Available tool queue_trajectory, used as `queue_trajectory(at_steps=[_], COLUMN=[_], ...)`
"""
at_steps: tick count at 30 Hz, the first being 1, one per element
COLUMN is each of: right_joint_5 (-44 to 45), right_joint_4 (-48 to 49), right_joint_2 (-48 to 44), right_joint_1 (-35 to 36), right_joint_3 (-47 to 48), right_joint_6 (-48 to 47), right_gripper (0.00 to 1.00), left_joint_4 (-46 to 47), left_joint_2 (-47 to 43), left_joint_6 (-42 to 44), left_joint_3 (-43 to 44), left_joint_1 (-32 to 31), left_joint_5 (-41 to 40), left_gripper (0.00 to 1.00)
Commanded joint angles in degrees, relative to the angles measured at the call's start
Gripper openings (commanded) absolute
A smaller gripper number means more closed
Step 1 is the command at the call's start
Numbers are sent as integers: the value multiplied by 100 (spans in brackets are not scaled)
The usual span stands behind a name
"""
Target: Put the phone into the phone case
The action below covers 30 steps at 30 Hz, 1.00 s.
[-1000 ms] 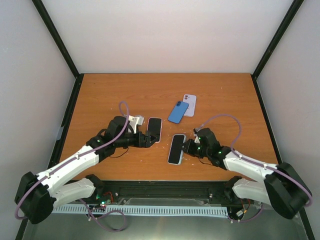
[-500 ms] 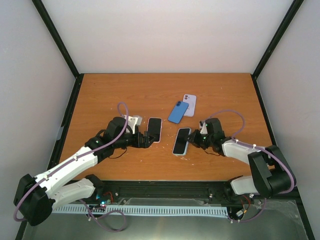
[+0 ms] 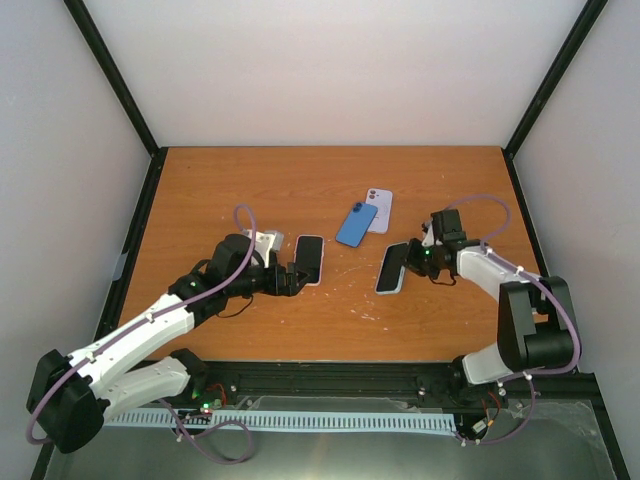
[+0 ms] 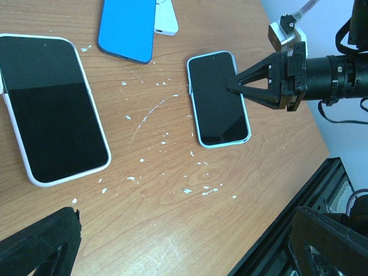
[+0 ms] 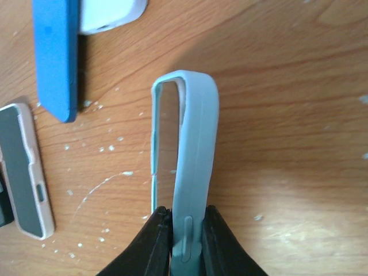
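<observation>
A phone [image 3: 393,268] with a dark screen and a light-blue edge lies right of centre. My right gripper [image 3: 412,257] is shut on its right edge. The right wrist view shows the two black fingers [image 5: 158,244] pinching the phone [image 5: 192,167] across its thickness, by a side button. I cannot tell whether it rests on the table or hangs just above. A blue phone case [image 3: 356,224] lies behind it, overlapping a lilac one [image 3: 378,209]. My left gripper [image 3: 290,280] stands wide open beside a second dark-screened phone [image 3: 309,259] with a white rim, holding nothing.
The orange wooden table [image 3: 250,190] is flecked with white scratches [image 4: 149,112] between the two phones. Its black front rail [image 4: 299,201] runs close below the left gripper. White walls and black corner posts enclose the table.
My right gripper has carried the light-blue phone from the front centre to the right and farther back. The left arm has barely moved.
</observation>
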Motion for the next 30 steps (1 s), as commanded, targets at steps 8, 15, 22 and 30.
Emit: queue_trajectory(at_steps=[8, 15, 22, 30], right_joint_5=[1639, 1637, 554, -335], right_joint_4=[-517, -593, 685, 2966], right_joint_2=[724, 591, 466, 1041], right_joint_1=[-423, -423, -68, 369], right_joint_3=[624, 1086, 901, 279], right_joint_6=[-638, -516, 433, 1744], right_gripper=[27, 52, 55, 49], left_joint_4=[-144, -246, -263, -209], left_joint_2=[-115, -347, -470, -532], left_joint_6=[134, 97, -25, -159], left_joint_3=[122, 58, -46, -176], left_joint_1=[4, 3, -2, 4], left_joint_5=[-248, -577, -855, -739], left_gripper=[100, 99, 99, 99])
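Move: The right gripper already pinches the right-hand edge of the light-blue case with the phone in it, tilted just over the table; its middle is about 4 cm to the left, 3 cm back and 2 cm below. The table spot for it is some 4 cm back, 1 cm left and 3 cm down. The blue phone is roughly 9 cm ahead and 13 cm left, the lilac phone 12 cm ahead and 7 cm left. From the left hand, the cased phone lies about 22 cm right, level, 13 cm below. Carry the right gripper about 6 cm to the right, easing forward and down while tipping its left side down to lay the cased phone on the table. Open the fingers to about half and let go of the case edge. Then sweep forward, up and back left some 8 cm, towards the lilac and blue phones, rolling the hand the other way. Draw the open left gripper 2 cm left. ##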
